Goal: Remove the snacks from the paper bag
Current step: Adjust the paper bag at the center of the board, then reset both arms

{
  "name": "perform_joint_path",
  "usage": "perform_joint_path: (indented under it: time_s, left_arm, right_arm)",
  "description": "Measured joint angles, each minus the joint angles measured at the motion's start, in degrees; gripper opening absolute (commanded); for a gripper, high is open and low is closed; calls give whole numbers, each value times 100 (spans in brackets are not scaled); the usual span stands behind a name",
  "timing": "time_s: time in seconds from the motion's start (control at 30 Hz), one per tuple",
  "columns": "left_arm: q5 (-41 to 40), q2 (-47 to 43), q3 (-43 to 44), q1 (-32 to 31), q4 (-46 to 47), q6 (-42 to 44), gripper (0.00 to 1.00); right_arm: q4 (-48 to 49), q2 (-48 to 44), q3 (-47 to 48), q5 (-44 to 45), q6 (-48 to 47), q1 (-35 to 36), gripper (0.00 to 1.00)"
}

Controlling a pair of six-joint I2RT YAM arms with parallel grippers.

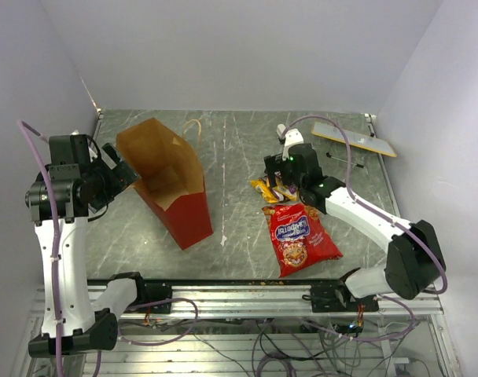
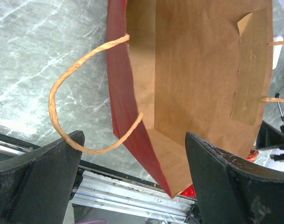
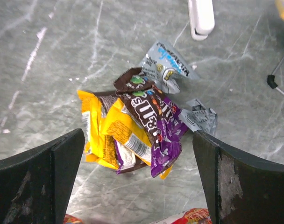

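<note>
The paper bag (image 1: 176, 192), red outside and brown inside, lies tilted at the left of the table with its mouth toward my left gripper (image 1: 126, 174). That gripper is open at the rim. In the left wrist view its fingers (image 2: 39, 182) stand wide on either side of the bag's (image 2: 198, 70) edge, and a twisted handle (image 2: 62, 88) loops past the left one. The bag's inside shows only brown paper. The red chip bag (image 1: 299, 236) lies flat mid-right. A pile of small candy bars (image 3: 132, 126) lies under my open right gripper (image 3: 138, 135), which holds nothing.
A white oblong block (image 1: 290, 135) lies just beyond the candy pile. A flat grey strip with a yellow edge (image 1: 353, 139) lies at the back right. Two silver wrappers (image 3: 167, 63) sit at the pile's far side. The metal rail (image 1: 247, 290) runs along the near edge.
</note>
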Motion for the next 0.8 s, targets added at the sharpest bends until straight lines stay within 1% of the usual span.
perform_joint_path:
  time_s: [0.1, 0.27, 0.37, 0.5, 0.63, 0.8]
  left_arm:
    - [-107, -22, 144, 2, -61, 9, 100]
    - [-153, -15, 728, 0, -57, 118, 99]
    - [-262, -15, 1139, 0, -61, 170, 99]
    - [-431, -17, 1399, 2, -129, 199, 100]
    - [-549, 24, 1749, 0, -343, 293, 99]
    - [-341, 372, 3012, -42, -297, 769, 100]
  right_arm:
    - [-111, -225, 133, 61, 131, 61, 100]
    - [-457, -732, 293, 232, 734, 98, 100]
    - [-726, -1130, 470, 177, 885, 96, 100]
    - [-946, -1740, 713, 111, 1165, 103, 100]
    - [-1327, -2109, 1064, 66, 1414, 101, 100]
    - [-2107, -2378, 1919, -7, 1506, 101, 100]
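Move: Just ahead of the open left hand stands the paper bag, its middle about 6 cm farther out, 9 cm to the right and some 16 cm below; its near handle loop lies about 2 cm ahead, 3 cm left and 7 cm down. From the right hand the bag is 30 cm left, 9 cm back and about level. The small snack packets lie 5 cm ahead of that hand, 2 cm right and 12 cm below, the red chip bag 15 cm back, 7 cm right and 11 cm below. Lifting clear with both grippers kept wide open, the left hand climbs about 15 cm almost straight up from the near handle loop, its fingers tipping up some 20 degrees. The right hand rises faster, about 23 cm, and draws back some 7 cm away from the small packets, rolling its left side up and tipping its fingers upward. ##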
